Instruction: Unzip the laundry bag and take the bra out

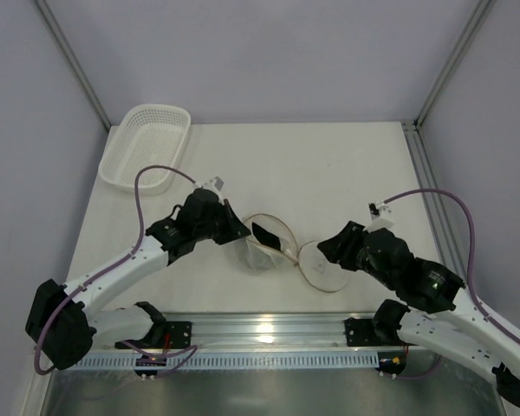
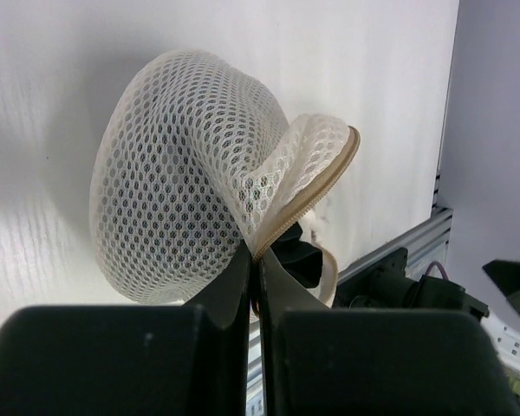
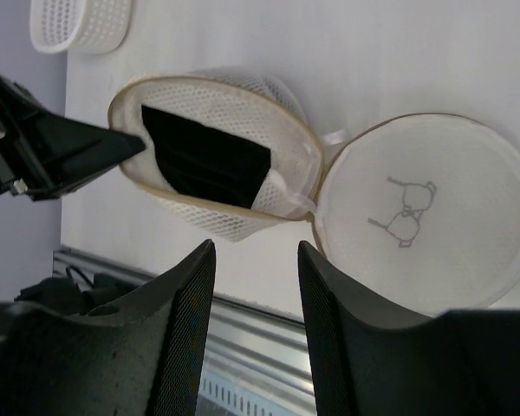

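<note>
The white mesh laundry bag point(image 1: 262, 251) lies unzipped in the middle of the table. Its lid half point(image 1: 323, 265) is folded out flat to the right and shows a small bra drawing point(image 3: 404, 213). The black bra point(image 3: 204, 158) sits inside the open cup half point(image 3: 243, 212). My left gripper point(image 1: 240, 231) is shut on the bag's tan zipper rim point(image 2: 308, 201) and holds that edge up. My right gripper point(image 1: 322, 247) is open and empty, hovering just near the lid half, its fingers point(image 3: 184, 299) apart above the table.
A white perforated plastic basket point(image 1: 147, 145) stands at the far left corner, also visible in the right wrist view point(image 3: 78, 23). An aluminium rail point(image 1: 269, 329) runs along the near table edge. Grey walls enclose the table.
</note>
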`<state>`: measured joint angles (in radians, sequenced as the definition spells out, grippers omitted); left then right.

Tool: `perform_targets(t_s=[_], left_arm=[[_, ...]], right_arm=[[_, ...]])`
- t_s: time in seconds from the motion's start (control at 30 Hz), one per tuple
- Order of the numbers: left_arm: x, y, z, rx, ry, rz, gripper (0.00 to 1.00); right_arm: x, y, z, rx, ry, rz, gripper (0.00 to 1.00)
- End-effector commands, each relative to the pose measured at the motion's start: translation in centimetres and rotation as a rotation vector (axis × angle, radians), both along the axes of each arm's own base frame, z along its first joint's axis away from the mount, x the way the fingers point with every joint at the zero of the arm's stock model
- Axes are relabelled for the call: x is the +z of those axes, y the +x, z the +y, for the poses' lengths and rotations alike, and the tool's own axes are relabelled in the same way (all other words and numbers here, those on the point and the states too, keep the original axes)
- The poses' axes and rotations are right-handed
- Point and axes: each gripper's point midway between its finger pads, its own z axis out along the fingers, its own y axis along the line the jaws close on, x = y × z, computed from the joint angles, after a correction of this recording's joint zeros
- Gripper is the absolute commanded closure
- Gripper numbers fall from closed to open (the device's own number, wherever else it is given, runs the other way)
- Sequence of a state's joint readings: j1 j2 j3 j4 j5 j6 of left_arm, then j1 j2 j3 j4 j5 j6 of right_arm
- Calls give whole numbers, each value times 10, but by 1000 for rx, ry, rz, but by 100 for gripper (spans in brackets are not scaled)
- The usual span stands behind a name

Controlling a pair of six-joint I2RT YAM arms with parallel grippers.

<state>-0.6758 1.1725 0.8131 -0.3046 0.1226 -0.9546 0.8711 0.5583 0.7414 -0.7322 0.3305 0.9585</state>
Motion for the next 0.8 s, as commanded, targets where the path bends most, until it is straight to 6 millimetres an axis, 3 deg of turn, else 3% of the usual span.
perform_targets(t_s=[0.0, 0.17, 0.33, 0.4, 0.43, 0.5, 0.67, 0.77], left_arm=[[22, 16, 3, 70, -45, -114, 100], [34, 11, -2, 50, -132, -152, 100], [33, 0, -7, 15, -208, -156, 100], [33, -6, -9, -5, -232, -150, 100], [28, -9, -8, -7, -228, -138, 100], [28, -13, -8, -18, -237, -136, 100], [31, -18, -5, -20, -247, -151, 100], [31, -19, -1, -16, -239, -160, 100]], right_arm=[[24, -11, 41, 189, 77, -43, 53], [11, 0, 66, 243, 40, -74, 49], [-16, 27, 91, 236, -48, -81, 49], [-14, 35, 106, 258, -39, -100, 49], [-27, 39, 113, 267, -67, -78, 49], [-25, 45, 128, 288, -51, -81, 49], [-52, 55, 152, 314, -75, -35, 49], [-59, 51, 164, 359, -37, -19, 49]])
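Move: The black bra lies in the laundry bag's open mouth, some 15 cm left of the right hand, about 4 cm ahead and 13 cm below. The zipped edge pinched by the left fingers is around 19 cm left, 5 cm ahead and 5 cm lower; the folded-out round mesh flap is roughly 6 cm back, 2 cm right and 18 cm below. From the left hand, the bra is about 6 cm right, 2 cm back and 8 cm below. The right hand swings left away from above the mesh flap, easing back about a centimetre first, then reaches forward and sinks into the bag's mouth over the bra, some 14 cm left, 9 cm down and 4 cm forward in all, turning about 20 degrees counter-clockwise with its fingers staying about half open, one on either side of the black cloth. The left hand keeps the zipped edge pinched, holding the mouth open as it eases back about 2 cm and rolls some 10 degrees, its left side dipping; whether the right fingertips touch the bra yet can't be seen. ##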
